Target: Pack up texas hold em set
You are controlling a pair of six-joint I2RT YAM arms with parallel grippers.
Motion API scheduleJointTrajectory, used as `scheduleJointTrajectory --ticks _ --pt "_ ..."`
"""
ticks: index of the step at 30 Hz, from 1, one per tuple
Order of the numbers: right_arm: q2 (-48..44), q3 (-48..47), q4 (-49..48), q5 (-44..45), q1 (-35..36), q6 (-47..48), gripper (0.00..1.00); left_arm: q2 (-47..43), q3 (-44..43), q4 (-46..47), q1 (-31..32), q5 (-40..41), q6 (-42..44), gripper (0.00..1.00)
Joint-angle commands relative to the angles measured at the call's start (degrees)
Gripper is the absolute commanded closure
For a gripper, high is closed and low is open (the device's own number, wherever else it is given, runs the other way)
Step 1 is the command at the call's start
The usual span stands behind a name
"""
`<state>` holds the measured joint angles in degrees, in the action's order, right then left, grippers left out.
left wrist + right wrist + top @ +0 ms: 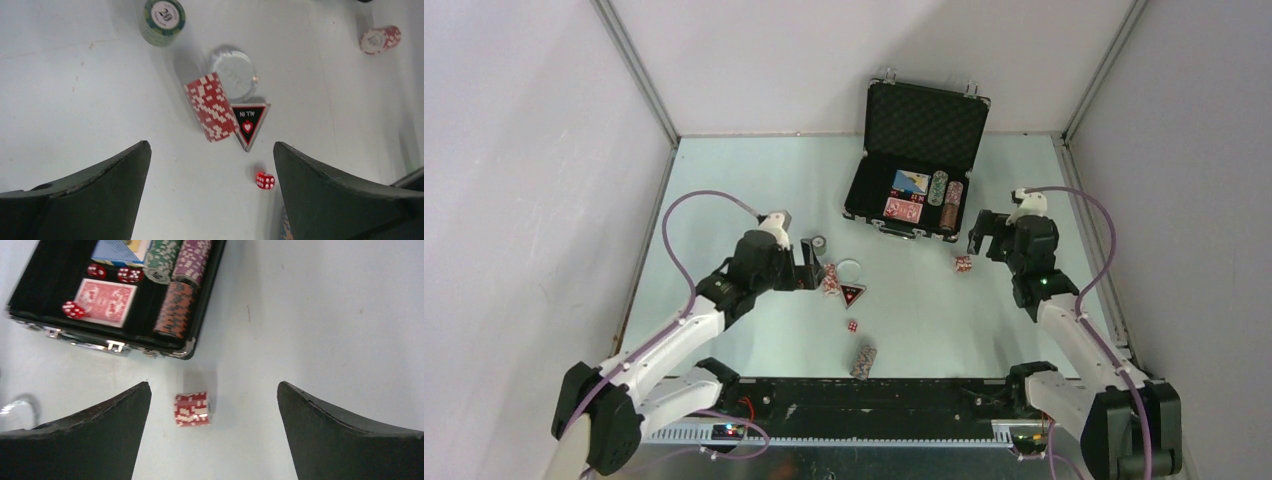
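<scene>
The black briefcase (864, 205) stands open at the back, holding two card decks (106, 301), chip stacks (174, 310) and red dice (73, 310). My left gripper (809, 265) is open over a red chip stack (211, 107), an "ALL IN" triangle token (248, 123), a clear round token (233, 73) and a red die (265, 180). A green chip stack (162, 21) stands beyond. My right gripper (976, 235) is open above a short red chip stack (192, 409) lying just in front of the case. A blue chip stack (862, 361) lies near the front edge.
White walls close the table on the left, back and right. A black rail (874, 395) runs along the near edge between the arm bases. The case lid (927, 120) leans up at the back.
</scene>
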<state>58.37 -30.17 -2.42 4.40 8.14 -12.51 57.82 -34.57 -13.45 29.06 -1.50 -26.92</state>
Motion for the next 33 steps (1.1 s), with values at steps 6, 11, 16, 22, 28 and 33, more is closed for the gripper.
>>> scheduleJointTrajectory --ticks 6,11,16,22,28,33 --pt "3.26 -3.21 13.45 -9.95 1.54 -5.78 0.00 -7.33 5.17 -0.15 6.49 -0.01 -3.03 0.00" --pt "8.76 -5.01 13.20 -6.00 5.02 -6.74 0.01 -11.53 9.11 2.57 10.62 0.34 -4.81 0.00" --pt "13.17 -5.32 11.99 -5.87 5.83 -8.28 0.12 -16.78 12.52 5.07 15.43 1.27 -4.69 0.01" --pt "14.45 -5.42 11.14 -4.49 5.74 -10.24 0.26 -20.05 16.04 5.22 17.70 1.14 -1.19 0.02" --pt "17.41 -5.51 6.39 -2.79 5.94 -11.39 0.31 -21.22 19.53 6.80 18.97 1.11 0.38 0.03" --pt "20.94 -7.30 4.96 -0.63 7.95 -10.59 0.39 -20.64 19.29 6.63 19.44 0.93 0.74 0.03"
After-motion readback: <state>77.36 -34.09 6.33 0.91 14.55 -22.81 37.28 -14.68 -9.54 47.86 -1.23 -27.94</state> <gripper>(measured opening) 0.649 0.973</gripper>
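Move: The left hand's apparent target, the red die near it, lies about 8 cm back, 9 cm right and 11 cm below. From that hand, the red chip stack is 4 cm ahead, 5 right; the all-in marker 1 back, 10 right; the blue-orange chip stack 16 back, 13 right. For the right hand, the short red stack is 6 cm left, 1 back, 11 below; the case's middle is 16 ahead, 19 left. Drop the right gripper about 10 cm towards the short red stack, first back and left, tipping the fingers some 25 degrees further down, then easing forward while the fingers close about a third, touching nothing yet. Meanwhile draw the wide-open left gripper back about 10 cm, slightly right and down, turning clockwise towards the die. ##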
